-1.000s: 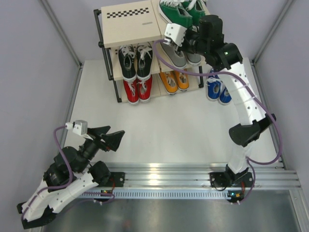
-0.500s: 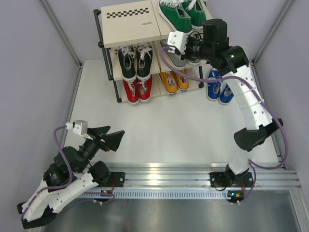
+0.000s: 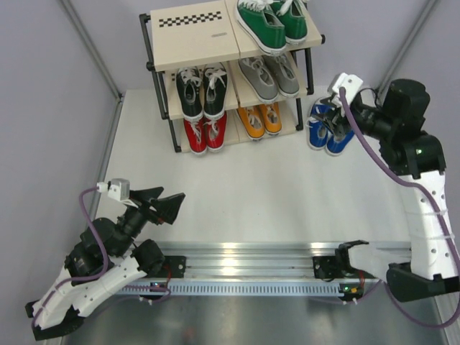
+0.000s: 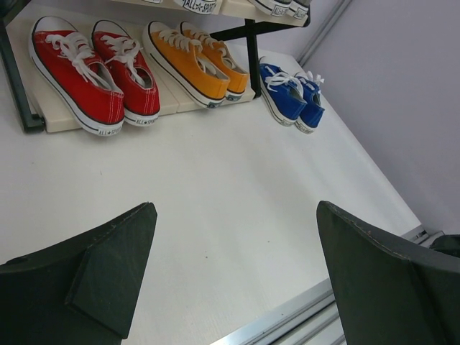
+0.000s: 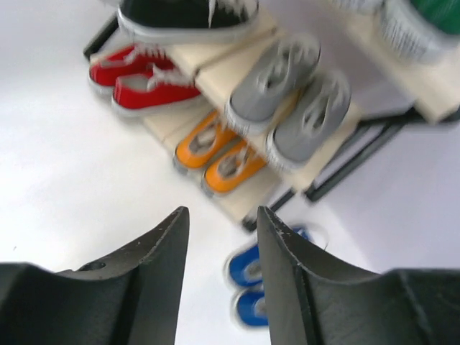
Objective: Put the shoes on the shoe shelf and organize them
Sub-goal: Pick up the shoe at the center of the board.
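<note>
The shoe shelf stands at the back of the table. Green shoes sit on its top board. Black shoes and grey shoes fill the middle tier, red shoes and orange shoes the bottom one. A blue pair lies on the table just right of the shelf. My right gripper hovers over the blue pair, jaws partly open and empty. My left gripper hangs well above the table at the near left, wide open and empty.
Grey walls with metal posts close in the white table on both sides. An aluminium rail runs along the near edge by the arm bases. A purple cable loops off the right arm.
The right arm has drawn back from the shelf's middle tier, by the grey shoes, out to the right above the blue pair. Its jaws have opened. The left arm has not moved.
</note>
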`<move>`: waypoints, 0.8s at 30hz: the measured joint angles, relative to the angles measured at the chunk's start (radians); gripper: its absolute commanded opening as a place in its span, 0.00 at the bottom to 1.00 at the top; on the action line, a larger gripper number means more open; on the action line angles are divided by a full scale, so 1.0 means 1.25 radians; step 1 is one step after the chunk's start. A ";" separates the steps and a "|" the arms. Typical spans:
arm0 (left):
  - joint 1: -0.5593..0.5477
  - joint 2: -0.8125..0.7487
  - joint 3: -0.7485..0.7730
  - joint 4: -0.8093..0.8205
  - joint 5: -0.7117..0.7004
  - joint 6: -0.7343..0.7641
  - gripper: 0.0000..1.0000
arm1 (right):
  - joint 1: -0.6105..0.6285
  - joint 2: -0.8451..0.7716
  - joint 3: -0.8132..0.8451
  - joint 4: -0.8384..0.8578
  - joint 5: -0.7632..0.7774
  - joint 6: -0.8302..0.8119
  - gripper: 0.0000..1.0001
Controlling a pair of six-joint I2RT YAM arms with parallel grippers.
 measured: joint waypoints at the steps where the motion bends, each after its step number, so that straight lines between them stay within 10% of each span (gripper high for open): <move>1: 0.000 0.000 0.000 0.000 -0.002 0.000 0.98 | -0.028 -0.028 -0.052 0.013 -0.007 0.020 0.45; 12: 0.000 0.084 -0.003 -0.001 -0.012 -0.018 0.98 | -0.407 -0.006 -0.343 0.065 -0.015 0.170 0.57; 24: 0.000 0.125 -0.003 -0.003 -0.008 -0.017 0.98 | -0.450 0.288 -0.361 0.206 0.159 0.379 0.72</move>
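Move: The right hand, empty, hangs high over the board, with the right-hand blue shoe about 21 cm ahead, 20 cm to its right and some 38 cm below. The left-hand blue shoe stands roughly 10 cm to the left of that one and 2 cm farther out; the right orange shoe on the bottom shelf is some 25 cm ahead of the hand and 10 cm to its left. From the left hand, the right-hand blue shoe is about 36 cm ahead, 62 cm right and 24 cm lower. Down and to the right in one quick sweep, about 28 cm and 22 cm, the empty right hand leaves the shelf side and, after the start, also eases forward towards the right-hand blue shoe. Its fingers swing clockwise to face mostly forward, tip some 30 degrees further down and open wider, touching nothing. The left hand sinks slightly. ##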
